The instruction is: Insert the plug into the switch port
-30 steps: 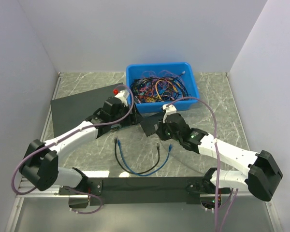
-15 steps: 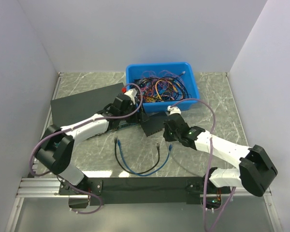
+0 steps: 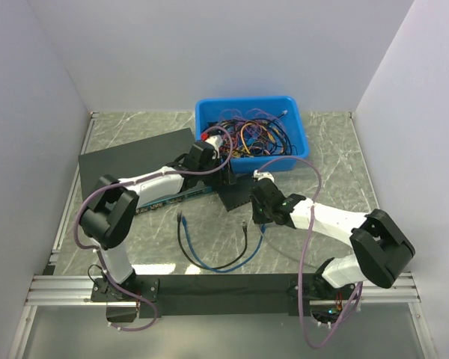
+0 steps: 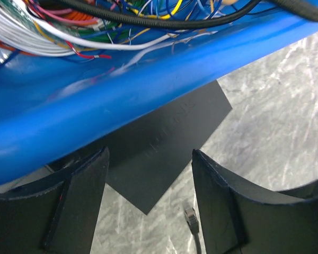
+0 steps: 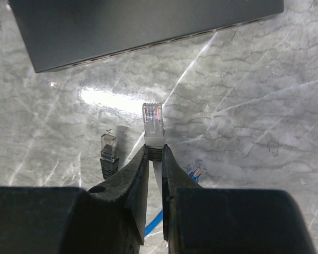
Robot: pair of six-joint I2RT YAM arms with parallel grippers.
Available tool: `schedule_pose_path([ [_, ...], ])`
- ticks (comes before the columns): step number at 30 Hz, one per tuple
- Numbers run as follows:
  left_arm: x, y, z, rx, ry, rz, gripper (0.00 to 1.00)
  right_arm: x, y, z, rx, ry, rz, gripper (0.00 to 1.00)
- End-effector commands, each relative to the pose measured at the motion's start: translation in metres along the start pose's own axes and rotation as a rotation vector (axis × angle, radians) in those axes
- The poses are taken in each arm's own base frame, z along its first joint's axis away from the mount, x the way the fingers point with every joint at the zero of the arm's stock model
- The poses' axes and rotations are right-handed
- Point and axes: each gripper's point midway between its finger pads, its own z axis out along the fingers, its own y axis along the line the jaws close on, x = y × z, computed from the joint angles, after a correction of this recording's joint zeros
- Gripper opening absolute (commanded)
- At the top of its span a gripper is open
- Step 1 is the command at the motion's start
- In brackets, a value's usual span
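Observation:
My right gripper [image 5: 154,151] is shut on the ribbed boot of the plug [image 5: 153,119]. The clear connector sticks out ahead of the fingertips, with its grey cable [image 3: 256,243] trailing back. It points at the small black box [image 5: 143,24], and a stretch of marble lies between it and the row of switch ports [image 5: 148,46] on the box's near edge. From above, the right gripper [image 3: 256,206] sits just right of the box [image 3: 236,196]. My left gripper [image 4: 149,154] is open over that box [image 4: 169,137], close under the bin, holding nothing.
A blue bin [image 3: 251,134] full of tangled coloured wires stands behind the box; its wall [image 4: 122,90] fills the left wrist view. A wide black unit [image 3: 135,161] lies at the left. The black cable's connector [image 5: 109,145] and a blue cable end [image 5: 196,170] lie on the marble.
The left arm has swung right and forward to the bin's front wall, above the small box. The right gripper has carried the plug down, closer to the marble.

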Motion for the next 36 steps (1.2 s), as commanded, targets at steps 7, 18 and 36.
schedule_pose_path([
  [7, -0.007, 0.006, 0.030, -0.026, -0.013, 0.041, 0.69, -0.007, 0.009, 0.005, -0.015, 0.005, 0.024, 0.00],
  [18, 0.014, 0.028, 0.049, -0.097, 0.052, 0.042, 0.69, -0.018, 0.023, 0.011, -0.052, 0.007, 0.011, 0.00],
  [36, 0.041, 0.036, 0.049, -0.088, 0.129, 0.027, 0.70, -0.023, 0.028, 0.018, -0.052, 0.030, -0.018, 0.00],
])
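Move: About 3 cm back from the open left fingers, 3 cm to their right and 7 cm below lies the small black switch; the blue bin's middle is some 14 cm ahead, 8 cm right and 4 cm lower, its near wall close by. From the right fingers, already holding the clear plug, the switch's middle is 8 cm ahead, 6 cm left and 1 cm lower. Loose on the table 2 cm below them, the black plug lies 2 cm back and 4 cm left, the blue plug 2 cm back and 2 cm right. Sinking about 5 cm while working some 2 cm forward and 2 cm right, the left hand comes down with open fingers over the switch's far edge, pushing against the bin's near side, and stops there. The right hand keeps its pinch on the plug, dips 1 cm, then carries it about 3 cm left and forward to the switch's port edge. ##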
